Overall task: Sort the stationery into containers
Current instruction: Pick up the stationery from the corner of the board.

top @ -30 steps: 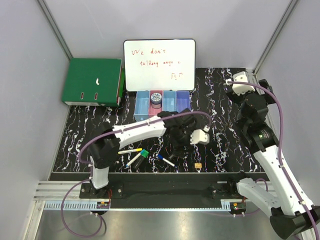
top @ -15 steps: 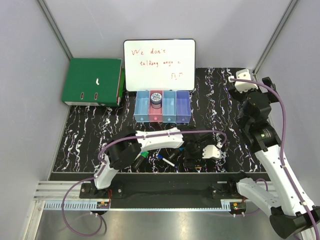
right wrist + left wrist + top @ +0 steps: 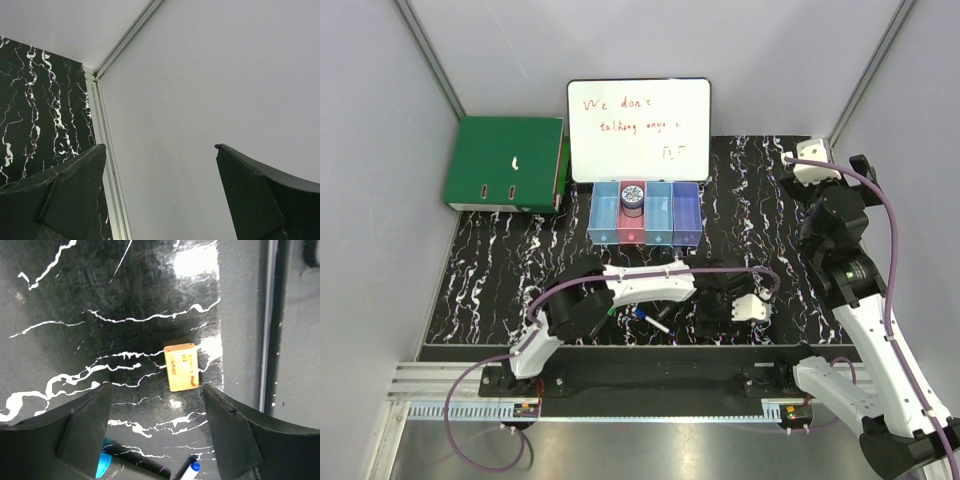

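My left gripper (image 3: 718,312) is open and empty, low over the table near the front edge. In the left wrist view its fingers (image 3: 85,425) flank a small yellow eraser-like piece (image 3: 181,366) that lies just ahead of the tips, apart from them. A black marker with a blue end (image 3: 107,464) and a blue-tipped pen (image 3: 191,468) lie below it. The pen also shows in the top view (image 3: 655,321). The four joined bins (image 3: 678,215) stand at the back. A blue-white cylinder (image 3: 632,195) sits in the pink-red bin. My right gripper (image 3: 810,158) is open and empty, raised at the far right.
A whiteboard (image 3: 638,128) stands behind the bins and a green binder (image 3: 505,162) lies at the back left. A green-capped marker (image 3: 609,312) is partly hidden under my left arm. The right wrist view shows only the grey wall (image 3: 200,75) and the table's corner.
My left gripper has swung from mid-table toward the front right and come down over the yellow piece. The right arm has shifted slightly. No stationery has moved.
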You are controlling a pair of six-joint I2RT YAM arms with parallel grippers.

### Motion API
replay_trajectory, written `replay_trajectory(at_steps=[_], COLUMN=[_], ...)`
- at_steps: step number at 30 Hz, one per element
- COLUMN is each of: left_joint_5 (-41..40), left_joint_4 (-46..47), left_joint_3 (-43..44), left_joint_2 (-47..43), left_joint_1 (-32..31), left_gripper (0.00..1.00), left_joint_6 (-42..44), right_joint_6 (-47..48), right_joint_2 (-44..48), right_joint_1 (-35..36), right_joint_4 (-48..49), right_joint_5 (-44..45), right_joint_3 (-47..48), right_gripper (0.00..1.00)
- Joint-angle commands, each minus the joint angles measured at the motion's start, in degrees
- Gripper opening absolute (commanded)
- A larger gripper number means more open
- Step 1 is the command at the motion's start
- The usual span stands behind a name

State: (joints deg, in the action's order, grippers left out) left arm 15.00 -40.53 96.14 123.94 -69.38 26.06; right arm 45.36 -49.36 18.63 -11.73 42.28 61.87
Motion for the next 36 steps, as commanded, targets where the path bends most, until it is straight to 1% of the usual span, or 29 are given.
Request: replay_trajectory(at_steps=[1, 4, 13, 20, 23, 24, 26, 27, 29, 30, 32, 33, 36], left_joint_5=[0.5, 0.8, -1.6, -1.8, -1.7, -1.8, -1.8, -1.9, -2.0, -1.9, -2.0, -2.1, -2.9], left_joint_4=[1.4, 1.4, 1.4, 1.4, 1.3, 1.4, 1.4, 1.4, 1.4, 1.4, 1.4, 1.4, 1.4], left_joint_3=[2.8, 3.3, 3.2, 3.4, 3.4, 3.4, 3.5, 3.6, 3.6, 3.5, 3.5, 3.5, 3.4], left_joint_2=[-0.3, -0.2, 1.7, 2.6, 2.8, 2.9, 3.0, 3.1, 3.1, 3.1, 3.0, 2.9, 2.2], left_joint_1=[-0.7, -1.3, -1.6, -1.6, -1.7, -1.7, -1.6, -1.6, -1.7, -1.7, -1.6, -1.7, -1.6], left_gripper=[0.76, 0.74, 0.68, 0.6, 0.5, 0.42, 0.33, 0.24, 0.17, 0.09, 0.02, 0.0, 0.0], left_joint_6=[-1.4, -2.0, -1.0, -1.2, -1.2, -1.3, -1.2, -1.1, -1.1, -1.1, -1.1, -1.1, -1.2], right_joint_6=[-0.1, 0.0, 0.1, -0.1, -0.2, -0.3, -0.3, -0.3, -0.3, -0.2, -0.2, -0.2, 0.1], right_joint_2=[1.4, 1.6, 2.1, 2.0, 1.8, 1.8, 1.8, 1.8, 1.9, 2.0, 2.1, 2.2, 2.3], right_joint_1=[-0.4, -0.4, -0.4, -0.4, -0.5, -0.4, -0.4, -0.4, -0.5, -0.4, -0.4, -0.4, -0.4], right_joint_4=[2.5, 2.9, 2.8, 3.0, 3.1, 3.2, 3.4, 3.4, 3.4, 3.6, 3.6, 3.6, 3.6], right_joint_5=[-1.1, -1.3, -1.7, -1.8, -1.9, -1.9, -2.0, -2.0, -2.0, -2.0, -2.0, -2.0, -1.8], right_joint_3=[0.5, 0.4, 0.7, 0.8, 0.8, 0.8, 0.6, 0.5, 0.4, 0.3, 0.1, 0.0, -0.3], right_gripper=[0.98, 0.99, 0.98, 0.98, 0.98, 0.98, 0.98, 0.98, 0.98, 0.98, 0.98, 0.98, 0.98])
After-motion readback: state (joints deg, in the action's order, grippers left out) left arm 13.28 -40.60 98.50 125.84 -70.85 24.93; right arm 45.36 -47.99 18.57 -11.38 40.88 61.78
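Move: The small orange eraser lies close by the left gripper's open fingers, about 2 cm back, 2 cm to the right and 1 cm below. The black marker with the light-blue cap lies roughly 4 cm ahead and 9 cm to the left; the white marker with the dark-blue cap is level with this hand and some 13 cm left. From the right gripper the eraser is about 17 cm back, 24 cm left and 38 cm down. Ease the left gripper about 1 cm back and right towards the eraser, rising a touch, then dip about 1 cm to bring the fingertips down around the eraser's left end. Keep the wrist as it is, creep slightly farther right and shut the fingers from wide open until they pinch that end firmly. ##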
